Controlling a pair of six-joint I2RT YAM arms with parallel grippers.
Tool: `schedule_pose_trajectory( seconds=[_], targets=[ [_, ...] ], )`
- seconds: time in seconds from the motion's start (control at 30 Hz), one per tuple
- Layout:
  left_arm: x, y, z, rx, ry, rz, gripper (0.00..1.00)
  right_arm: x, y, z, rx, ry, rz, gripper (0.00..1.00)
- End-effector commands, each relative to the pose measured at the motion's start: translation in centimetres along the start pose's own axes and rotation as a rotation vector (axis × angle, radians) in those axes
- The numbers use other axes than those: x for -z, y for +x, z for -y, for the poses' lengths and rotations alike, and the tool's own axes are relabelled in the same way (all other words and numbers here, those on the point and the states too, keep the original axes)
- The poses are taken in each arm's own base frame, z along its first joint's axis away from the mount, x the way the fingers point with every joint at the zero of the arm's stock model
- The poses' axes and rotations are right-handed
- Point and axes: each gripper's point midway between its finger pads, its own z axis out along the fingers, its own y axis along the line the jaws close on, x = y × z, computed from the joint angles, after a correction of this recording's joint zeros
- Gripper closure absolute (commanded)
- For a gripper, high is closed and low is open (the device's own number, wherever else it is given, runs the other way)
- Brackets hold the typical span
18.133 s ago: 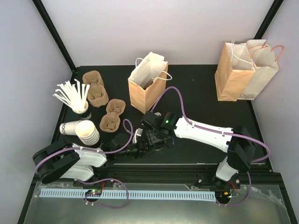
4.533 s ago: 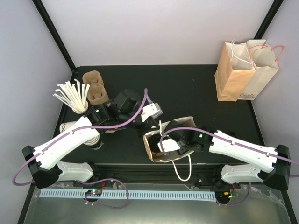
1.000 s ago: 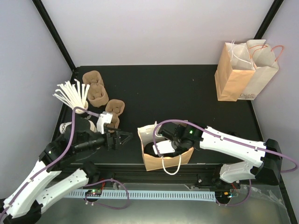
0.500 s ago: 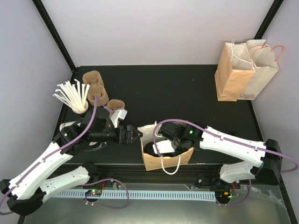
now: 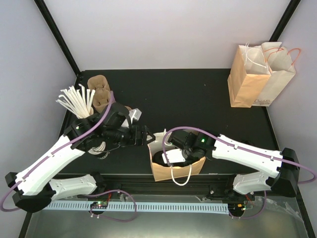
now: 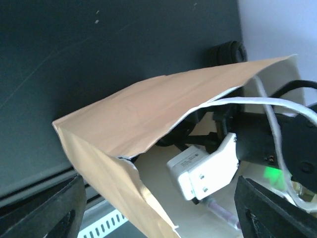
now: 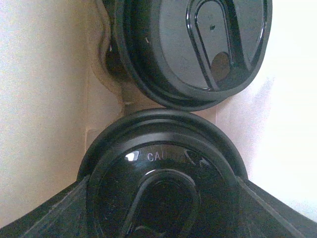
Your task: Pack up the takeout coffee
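A brown paper bag (image 5: 174,171) stands open at the table's near edge. My right gripper (image 5: 172,157) reaches down into it. In the right wrist view its fingers (image 7: 47,213) flank the glossy black lid of a takeout coffee (image 7: 163,183), shut on the cup. A second black-lidded coffee (image 7: 193,49) sits just beyond it in the bag. My left gripper (image 5: 148,137) is at the bag's left rim, open. In the left wrist view the bag's torn edge (image 6: 133,173) runs between its wide-set fingers (image 6: 44,208).
Two more paper bags (image 5: 260,74) stand at the back right. Brown pulp carriers (image 5: 101,94), a cup of white stirrers (image 5: 77,101) and stacked paper cups (image 5: 100,147) crowd the left side under my left arm.
My left arm has swung right from the paper cups to the bag's left rim, its jaws narrowing slightly. The right arm and the bag have stayed put.
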Motion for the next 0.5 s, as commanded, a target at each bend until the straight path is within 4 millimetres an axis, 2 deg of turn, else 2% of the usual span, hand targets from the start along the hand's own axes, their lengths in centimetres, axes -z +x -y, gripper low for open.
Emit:
schedule_pose_trajectory(
  seconds=[0.0,0.17,0.27,0.47],
  targets=[
    [-0.8,1.7,-2.2,0.086,-0.131,-0.096,0.21,-0.6,-0.4,-1.6,-0.022,-0.077,0.024,0.88],
    [-0.7,2.6,-3.4,0.145,-0.210,-0.143,0.31,-0.5,-0.5,-1.6,-0.021,-0.078,0.030,0.88],
    [-1.4,3.0,-3.1,0.157,-0.195,-0.182,0.41,-0.6,-0.6,-1.6,-0.021,-0.084,0.035,0.88],
    [-2.0,2.0,-2.8,0.151,-0.230,-0.172,0.63,0.0,-0.7,-1.2,-0.059,-0.078,0.023,0.88]
  ],
)
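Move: Below the left hand by about 6 cm lies the takeout bag's left rim, 2 cm back and 1 cm to its right. The lidded cup that the right hand holds inside the bag is some 9 cm right, 2 cm back and 17 cm below the left hand; the molded cup tray lies about 10 cm ahead, 11 cm left and 28 cm below. From the right hand, that left rim is level fore and aft, 8 cm left and 9 cm up. Sinking about 5 cm and easing back 1 cm, the left hand comes down onto the bag's left rim, tilting its fingers some 15 degrees steeper towards the table. The wide-open fingers close to roughly half their gap, one outside and the other inside the rim near its corner. The right hand stays still inside the bag and keeps its hold on the lidded cup. ##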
